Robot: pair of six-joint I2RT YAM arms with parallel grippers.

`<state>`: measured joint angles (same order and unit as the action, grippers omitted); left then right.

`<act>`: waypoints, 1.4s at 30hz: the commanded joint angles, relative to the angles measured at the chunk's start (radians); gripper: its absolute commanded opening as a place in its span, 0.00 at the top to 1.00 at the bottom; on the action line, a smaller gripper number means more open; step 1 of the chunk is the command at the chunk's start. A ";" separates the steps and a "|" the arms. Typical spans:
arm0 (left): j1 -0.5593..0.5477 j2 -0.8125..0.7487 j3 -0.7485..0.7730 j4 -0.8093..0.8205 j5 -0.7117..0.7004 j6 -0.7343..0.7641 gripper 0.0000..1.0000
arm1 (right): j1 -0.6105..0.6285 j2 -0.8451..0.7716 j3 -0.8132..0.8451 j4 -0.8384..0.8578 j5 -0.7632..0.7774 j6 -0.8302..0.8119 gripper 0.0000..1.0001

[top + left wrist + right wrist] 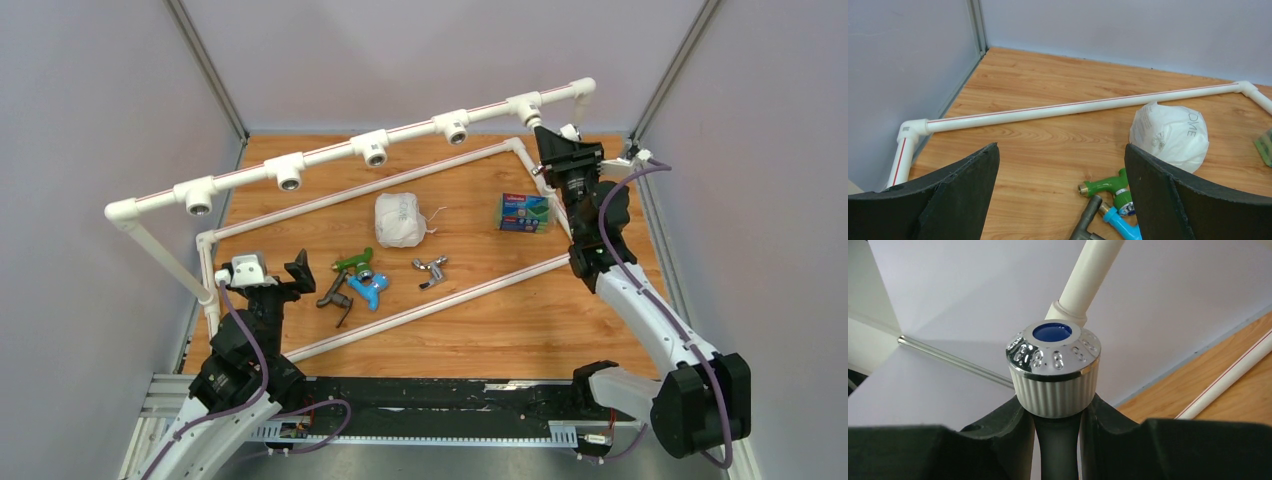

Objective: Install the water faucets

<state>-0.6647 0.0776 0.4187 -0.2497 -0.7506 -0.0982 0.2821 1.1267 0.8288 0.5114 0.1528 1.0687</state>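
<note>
A raised white pipe rail (330,152) carries several open tee outlets. My right gripper (547,137) is up at the rightmost tee (525,106), shut on the white faucet (1054,375), whose ribbed knob has a chrome cap and blue centre, pressed under the pipe. The green (352,262), blue (368,288), dark grey (335,297) and chrome (431,270) faucets lie loose on the table. My left gripper (283,280) is open and empty just left of them. The left wrist view shows the green faucet (1103,186), the blue one (1120,225) and the grey one (1088,220) by its right finger.
A crumpled white bag (400,220) lies mid-table, also in the left wrist view (1170,131). A green and blue sponge pack (526,212) sits at the right. Low frame pipes (430,302) cross the wooden table, and grey walls enclose three sides.
</note>
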 commanded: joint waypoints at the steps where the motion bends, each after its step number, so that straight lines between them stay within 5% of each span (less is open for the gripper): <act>1: 0.008 -0.010 0.022 0.017 -0.003 0.008 0.00 | -0.014 -0.001 -0.016 0.085 0.013 0.281 0.65; 6: 0.008 -0.012 0.022 0.018 0.000 0.006 0.00 | -0.090 -0.094 -0.063 0.061 -0.028 0.045 0.17; 7: 0.008 -0.012 0.022 0.017 0.000 0.006 0.00 | -0.110 -0.119 -0.074 0.050 -0.035 0.013 0.00; 12: 0.008 -0.010 0.022 0.018 0.000 0.009 0.00 | -0.207 -0.234 -0.077 -0.013 -0.181 -0.337 0.00; 18: 0.010 -0.013 0.022 0.018 0.000 0.009 0.00 | -0.208 -0.295 0.101 -0.282 -0.386 -1.225 0.00; 21: 0.010 -0.013 0.022 0.018 0.002 0.011 0.00 | -0.202 -0.300 0.164 -0.410 -0.368 -1.575 0.00; 30: 0.013 -0.016 0.020 0.020 -0.001 0.011 0.00 | -0.155 -0.318 0.083 -0.492 -0.360 -2.579 0.00; 42: 0.014 -0.016 0.020 0.018 0.002 0.012 0.00 | -0.021 -0.208 0.118 -0.422 -0.288 -2.811 0.00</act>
<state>-0.6575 0.0700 0.4187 -0.2497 -0.7498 -0.0982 0.2142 0.8825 0.8974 0.0502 -0.1738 -1.5932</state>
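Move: The right hand still grips the white faucet, whose middle is within about 1 cm of the hand point. The tee that carries it sits about 7 cm ahead, 3 cm to the left and 2 cm higher; the rack's right elbow is about 9 cm ahead, 6 cm right and 4 cm higher. The sponge box lies some 28 cm below, 3 cm ahead and 2 cm right. From the left hand, the white faucet is roughly 19 cm ahead, 52 cm right and 9 cm higher. To the right and back off the white faucet goes the right hand, its fingers opening wide to free it, about 8 cm right and 7 cm back while arching some 7 cm up. On the way the wrist unwinds about 150 degrees, left side dropping (counter-clockwise seen from behind); the hand then sinks about 5 cm and eases forward and left towards the white faucet again, fingers still open. ##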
